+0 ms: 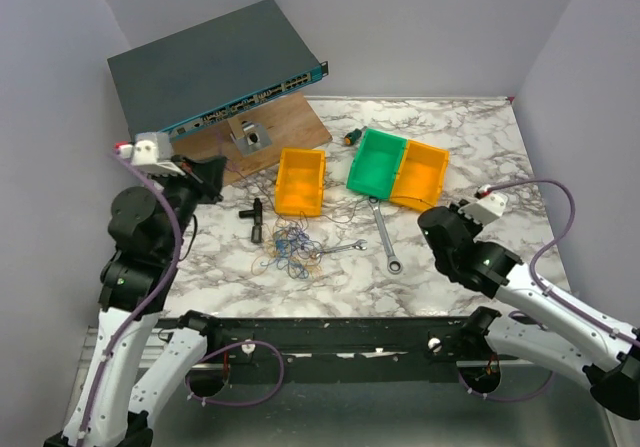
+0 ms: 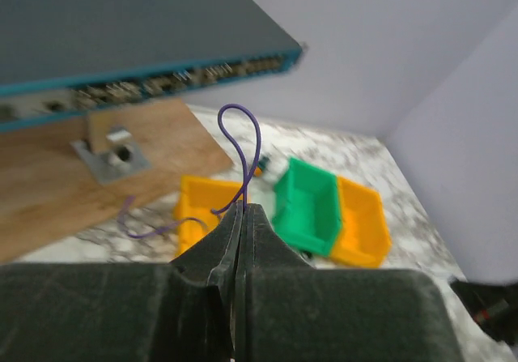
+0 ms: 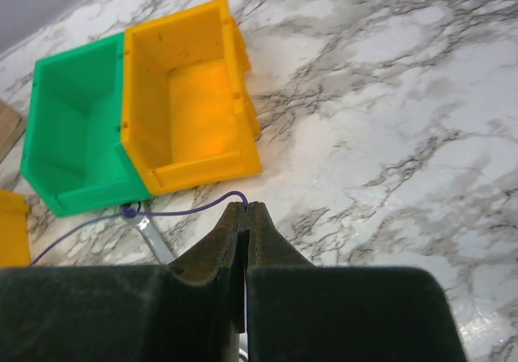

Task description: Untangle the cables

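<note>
The cables lie in a tangled heap of thin blue, yellow and orange strands on the marble table, between the two arms. My left gripper is raised at the left, shut on a thin purple cable that loops up out of its tips. My right gripper sits low at the right, shut on a thin purple cable that runs off to the left past a wrench head. Whether both hold the same strand I cannot tell.
A yellow bin stands behind the heap, with a green bin and another yellow bin side by side to its right. Near the heap lie a long wrench, a small wrench and a black T-shaped tool. A network switch leans over a wooden board.
</note>
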Controlling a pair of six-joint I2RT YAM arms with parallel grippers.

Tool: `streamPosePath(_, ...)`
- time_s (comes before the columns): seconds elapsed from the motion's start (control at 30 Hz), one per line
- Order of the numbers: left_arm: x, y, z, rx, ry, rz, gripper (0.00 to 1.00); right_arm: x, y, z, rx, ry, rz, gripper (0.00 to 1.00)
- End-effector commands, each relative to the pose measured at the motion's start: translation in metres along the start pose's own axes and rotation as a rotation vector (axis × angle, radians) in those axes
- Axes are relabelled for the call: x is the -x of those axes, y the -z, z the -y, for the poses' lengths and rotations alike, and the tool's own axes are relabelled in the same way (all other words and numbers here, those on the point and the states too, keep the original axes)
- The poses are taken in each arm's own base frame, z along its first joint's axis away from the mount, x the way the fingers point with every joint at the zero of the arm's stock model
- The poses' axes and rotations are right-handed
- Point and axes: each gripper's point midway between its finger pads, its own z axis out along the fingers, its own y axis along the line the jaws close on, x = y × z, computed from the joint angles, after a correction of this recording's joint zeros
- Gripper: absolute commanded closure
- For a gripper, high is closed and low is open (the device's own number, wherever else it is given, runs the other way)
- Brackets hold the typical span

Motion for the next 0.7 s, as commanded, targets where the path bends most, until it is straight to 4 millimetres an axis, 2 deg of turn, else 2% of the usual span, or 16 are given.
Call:
streamPosePath(0.0,0.057,0.048,-0.053,0.376,-0.105,0.132,1.00,0.045,0.012,0.045,-0.165,-0.133,0.166,0.99)
streamPosePath(0.13,0.089,0.080,-0.080,0.594,-0.163,0.214,1.00,0.073,0.024,0.064,-0.190,-0.217,0.256,0.99)
streamPosePath(0.27,0.103,0.100,-0.087,0.665,-0.181,0.289,1.00,0.078,0.026,0.064,-0.176,-0.254,0.265,0.99)
streamPosePath(0.33,0.100,0.096,-0.082,0.620,-0.189,0.285,1.00,0.076,0.024,0.057,-0.160,-0.232,0.240,0.99)
streamPosePath(0.47,0.078,0.075,-0.072,0.501,-0.192,0.220,1.00,0.062,0.020,0.020,-0.025,-0.125,0.138,0.99)
streamPosePath(0.53,0.065,0.063,-0.062,0.412,-0.194,0.181,1.00,0.050,0.019,-0.001,0.084,-0.045,0.079,0.91)
streamPosePath(0.57,0.060,0.058,-0.057,0.370,-0.188,0.170,1.00,0.043,0.019,-0.013,0.144,-0.017,0.056,0.83)
streamPosePath(0.6,0.053,0.054,-0.051,0.321,-0.189,0.153,1.00,0.036,0.020,-0.022,0.189,0.000,0.023,0.70)
streamPosePath(0.63,0.048,0.050,-0.045,0.278,-0.191,0.142,1.00,0.027,0.020,-0.027,0.214,0.014,-0.006,0.50)
streamPosePath(0.67,0.044,0.046,-0.038,0.225,-0.199,0.133,1.00,0.018,0.022,-0.036,0.262,0.037,-0.046,0.36)
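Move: The left hand, pinching a purple cable, is high above the table; the tangled cables lie about 4 cm farther out, 8 cm to its right and 36 cm below, with the black tool some 9 cm ahead of it and the lone orange bin roughly 19 cm ahead, 9 cm right. From the right hand, also holding purple cable, the tangle is about 30 cm left, 2 cm ahead and 17 cm lower; the large wrench lies 9 cm left and 6 cm ahead, the right orange bin about 19 cm straight ahead. Still pinching its cable, the left hand draws it away from the tangle, about 13 cm left and slightly back while rising some 7 cm and turning counter-clockwise about 35 degrees, then sinks and eases back right a little. The right hand pulls its own cable right, up and back, about 6 cm to the right, swings back left and slightly forward, and opens to let the cable go. ##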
